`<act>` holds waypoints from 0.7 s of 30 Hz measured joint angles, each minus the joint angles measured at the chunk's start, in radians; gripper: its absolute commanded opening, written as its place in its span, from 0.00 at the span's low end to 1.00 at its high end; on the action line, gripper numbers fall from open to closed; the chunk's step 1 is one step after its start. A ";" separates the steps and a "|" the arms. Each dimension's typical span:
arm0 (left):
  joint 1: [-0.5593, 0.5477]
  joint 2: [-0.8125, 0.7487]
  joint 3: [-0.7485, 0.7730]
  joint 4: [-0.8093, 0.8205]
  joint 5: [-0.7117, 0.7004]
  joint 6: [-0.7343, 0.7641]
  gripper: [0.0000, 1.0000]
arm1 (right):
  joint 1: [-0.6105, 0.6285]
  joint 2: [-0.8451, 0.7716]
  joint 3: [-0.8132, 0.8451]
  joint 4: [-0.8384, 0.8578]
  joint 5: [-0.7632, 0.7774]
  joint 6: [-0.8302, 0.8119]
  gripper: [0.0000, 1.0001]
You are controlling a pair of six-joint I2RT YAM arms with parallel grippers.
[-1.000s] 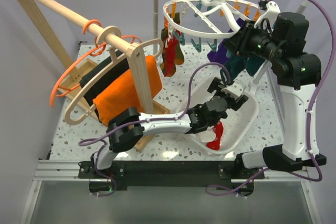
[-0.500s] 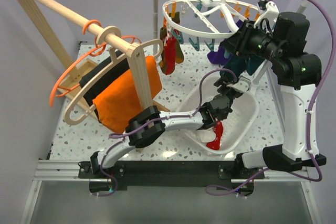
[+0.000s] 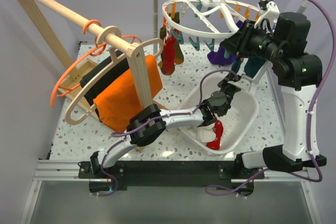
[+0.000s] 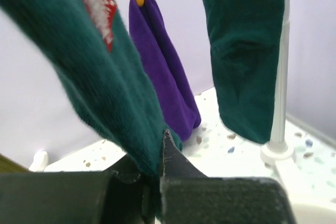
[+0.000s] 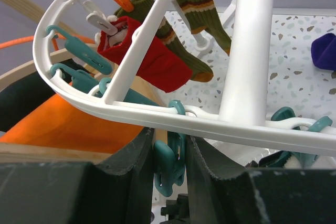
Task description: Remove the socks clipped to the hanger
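Observation:
The white oval hanger (image 3: 185, 28) hangs from a rail at the back. In the left wrist view my left gripper (image 4: 157, 174) is shut on the lower end of a dark green sock (image 4: 105, 82) that slants down from the upper left. A purple sock (image 4: 163, 72) and another dark green sock (image 4: 244, 51) hang behind it. My right gripper (image 5: 169, 169) is shut on a teal clip (image 5: 170, 174) under the hanger's rim (image 5: 157, 114). A red sock (image 5: 144, 56) and a brown-striped sock (image 5: 197, 3) stay clipped further along. From above, the left gripper (image 3: 234, 78) reaches up under the right gripper (image 3: 228, 45).
A white basin (image 3: 251, 115) below the hanger holds a red sock (image 3: 215, 136). A wooden rod (image 3: 58, 9) at left carries a wooden coat hanger (image 3: 137, 72) with orange cloth (image 3: 123, 95) and thin orange hangers (image 3: 93, 24). A white pole (image 4: 281, 77) stands at right.
My left arm has stretched up from the basin to the hanging dark green sock and its jaws have shut on it. The right gripper has stayed at the hanger's rim.

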 measured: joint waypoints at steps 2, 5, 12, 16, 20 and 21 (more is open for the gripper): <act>0.000 -0.029 -0.061 0.000 0.015 0.001 0.00 | 0.000 0.000 0.000 -0.002 -0.002 0.000 0.12; -0.010 -0.107 -0.172 -0.011 0.040 -0.003 0.00 | 0.000 0.000 -0.006 -0.005 -0.009 -0.001 0.25; -0.087 -0.328 -0.352 -0.046 0.090 -0.028 0.00 | 0.001 -0.001 -0.008 -0.023 -0.008 -0.029 0.52; -0.127 -0.427 -0.400 -0.058 0.111 -0.060 0.00 | 0.001 -0.017 -0.018 -0.064 0.000 -0.047 0.62; -0.128 -0.467 -0.433 -0.059 0.114 -0.084 0.00 | 0.001 -0.037 -0.024 -0.097 0.021 -0.061 0.68; -0.126 -0.469 -0.441 -0.060 0.114 -0.088 0.00 | 0.001 -0.041 -0.024 -0.105 0.024 -0.065 0.69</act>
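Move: My left hand already holds the lower end of the dark green sock. The teal clip pinched in my right fingers is roughly 18 cm above my left hand, about 6 cm back and 4 cm left. The second green sock hangs about 4 cm ahead of my left hand, 9 cm right and 8 cm higher. The basket's middle is almost straight below it, some 23 cm down and 2 cm left. The held sock's white cuff is about 4 cm right of my right fingers, 3 cm ahead and 3 cm lower. With the sock still pinched, my left hand draws back about 11 cm, dipping briefly, then climbing about 8 cm towards the hanger and drifting slightly left as it swings some 15 degrees clockwise. A little later my right fingers open, let go of the teal clip and ease back and down, about 2 cm each way. ##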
